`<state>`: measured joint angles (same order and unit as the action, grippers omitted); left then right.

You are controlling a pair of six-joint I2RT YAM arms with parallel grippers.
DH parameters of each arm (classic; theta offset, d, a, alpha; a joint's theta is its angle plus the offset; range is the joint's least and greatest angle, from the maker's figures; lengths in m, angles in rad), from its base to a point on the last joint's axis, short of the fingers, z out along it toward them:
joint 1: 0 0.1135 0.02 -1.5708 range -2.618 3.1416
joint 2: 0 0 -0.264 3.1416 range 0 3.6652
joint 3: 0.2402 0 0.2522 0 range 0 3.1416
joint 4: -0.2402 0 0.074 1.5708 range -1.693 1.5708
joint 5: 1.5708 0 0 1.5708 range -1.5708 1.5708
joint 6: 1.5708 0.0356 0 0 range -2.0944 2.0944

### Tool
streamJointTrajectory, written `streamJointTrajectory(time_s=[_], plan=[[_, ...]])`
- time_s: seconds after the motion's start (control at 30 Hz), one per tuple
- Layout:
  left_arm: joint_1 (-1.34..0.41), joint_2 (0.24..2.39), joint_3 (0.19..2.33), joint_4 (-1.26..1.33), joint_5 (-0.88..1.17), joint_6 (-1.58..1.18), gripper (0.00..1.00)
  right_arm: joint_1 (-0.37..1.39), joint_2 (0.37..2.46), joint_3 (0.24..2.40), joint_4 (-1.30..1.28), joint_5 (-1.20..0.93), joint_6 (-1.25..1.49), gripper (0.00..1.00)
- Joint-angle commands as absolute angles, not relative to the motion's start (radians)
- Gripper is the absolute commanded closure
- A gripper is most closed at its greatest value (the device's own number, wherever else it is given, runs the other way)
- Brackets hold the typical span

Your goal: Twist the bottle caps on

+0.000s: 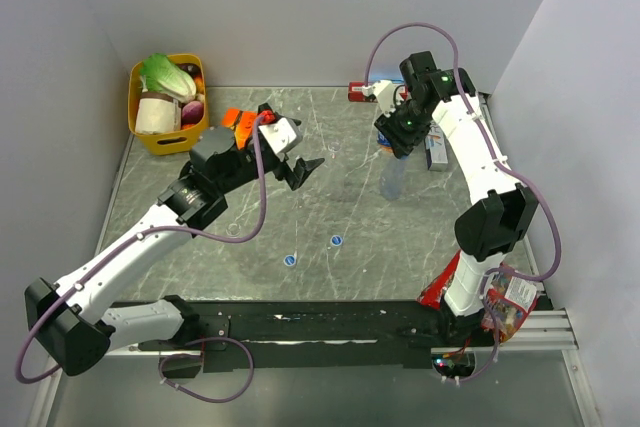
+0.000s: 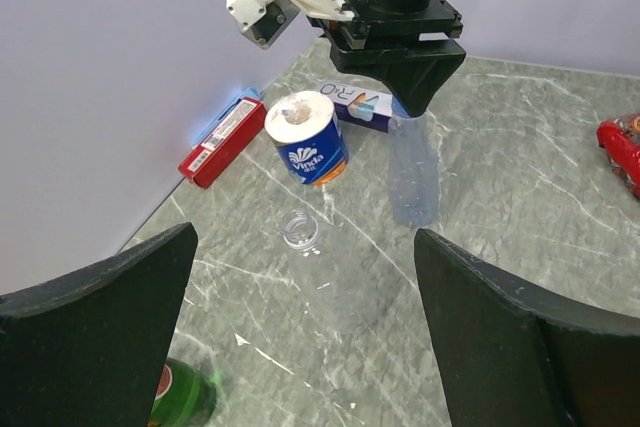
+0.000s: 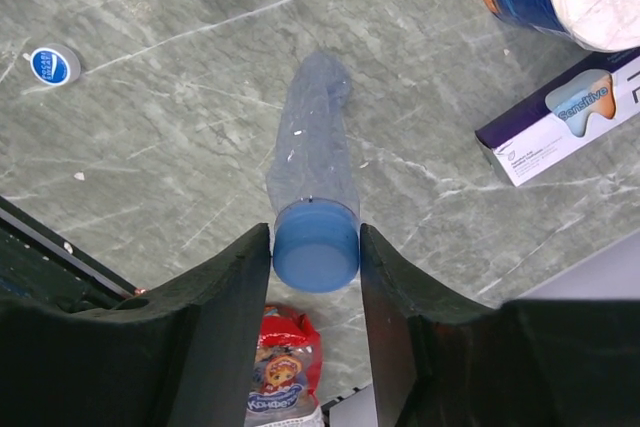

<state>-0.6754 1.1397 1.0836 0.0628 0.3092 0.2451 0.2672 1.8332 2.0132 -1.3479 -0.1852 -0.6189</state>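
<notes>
A clear bottle [image 3: 310, 147] stands upright at the back right of the table, with a blue bottle cap [image 3: 318, 259] on its neck. My right gripper [image 3: 315, 247] hangs straight above it, and both fingers rest against the cap's sides. The same bottle [image 1: 393, 179] shows under the right gripper [image 1: 400, 142] in the top view. A second clear bottle [image 2: 305, 247] without a cap stands below and ahead of my left gripper [image 2: 305, 337], whose jaws are wide open and hold nothing. Two loose blue caps [image 1: 337, 241] [image 1: 290, 260] lie near the table's middle front.
A blue-and-white paper roll [image 2: 307, 137], a toothpaste box [image 2: 355, 107] and a red box [image 2: 222, 142] sit by the back wall. A green bottle [image 2: 185, 397] stands under the left fingers. A yellow basket [image 1: 165, 137] is back left; a snack packet [image 3: 280, 377] lies front right.
</notes>
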Motion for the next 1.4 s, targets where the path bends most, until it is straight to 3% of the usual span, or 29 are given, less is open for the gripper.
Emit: streamJointTrajectory(time_s=[0.0, 0.17, 0.73, 0.97, 1.37], plan=[[-0.670, 1.141, 1.085, 0.101, 0.328, 0.227, 0.04, 0.259, 1.836, 2.026, -1.404, -0.176, -0.618, 0.48], [-0.669, 1.143, 1.080, 0.103, 0.334, 0.225, 0.04, 0.258, 1.842, 2.029, -1.402, -0.172, -0.618, 0.40], [-0.669, 1.140, 1.078, 0.098, 0.315, 0.219, 0.04, 0.258, 1.838, 2.074, -1.396, -0.212, -0.601, 0.38], [-0.592, 1.091, 1.137, 0.003, 0.203, 0.149, 0.04, 0.285, 1.733, 2.039, -1.183, -0.546, -0.539, 0.01], [-0.408, 0.996, 1.105, -0.135, 0.150, 0.095, 0.04, 0.431, 1.948, 2.223, -1.111, -0.555, -0.503, 0.01]])
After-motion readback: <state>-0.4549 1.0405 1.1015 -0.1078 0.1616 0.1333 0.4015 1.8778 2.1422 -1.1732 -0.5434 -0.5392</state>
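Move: Between the right fingertips is the cap of the upright blue-capped bottle, its middle about 9 cm below that hand. The clear bottle stands some 16 cm to the left and 1 cm ahead, the paper roll about 14 cm ahead and 1 cm right, a loose cap 13 cm back and 15 cm left. From the left hand, the green bottle is about 14 cm ahead, 12 cm left and 22 cm below; the clear bottle, 6 cm ahead and 6 cm right. Easing its fingers open around the blue cap, the right hand first stays in place, then swings left about 13 cm towards the clear bottle, rising some 5 cm, opening fully and tilting until the fingers slant more to the left. Late on, the open, empty left hand swings left about 10 cm and slightly forward towards the green bottle, turning some 20 degrees counter-clockwise. ##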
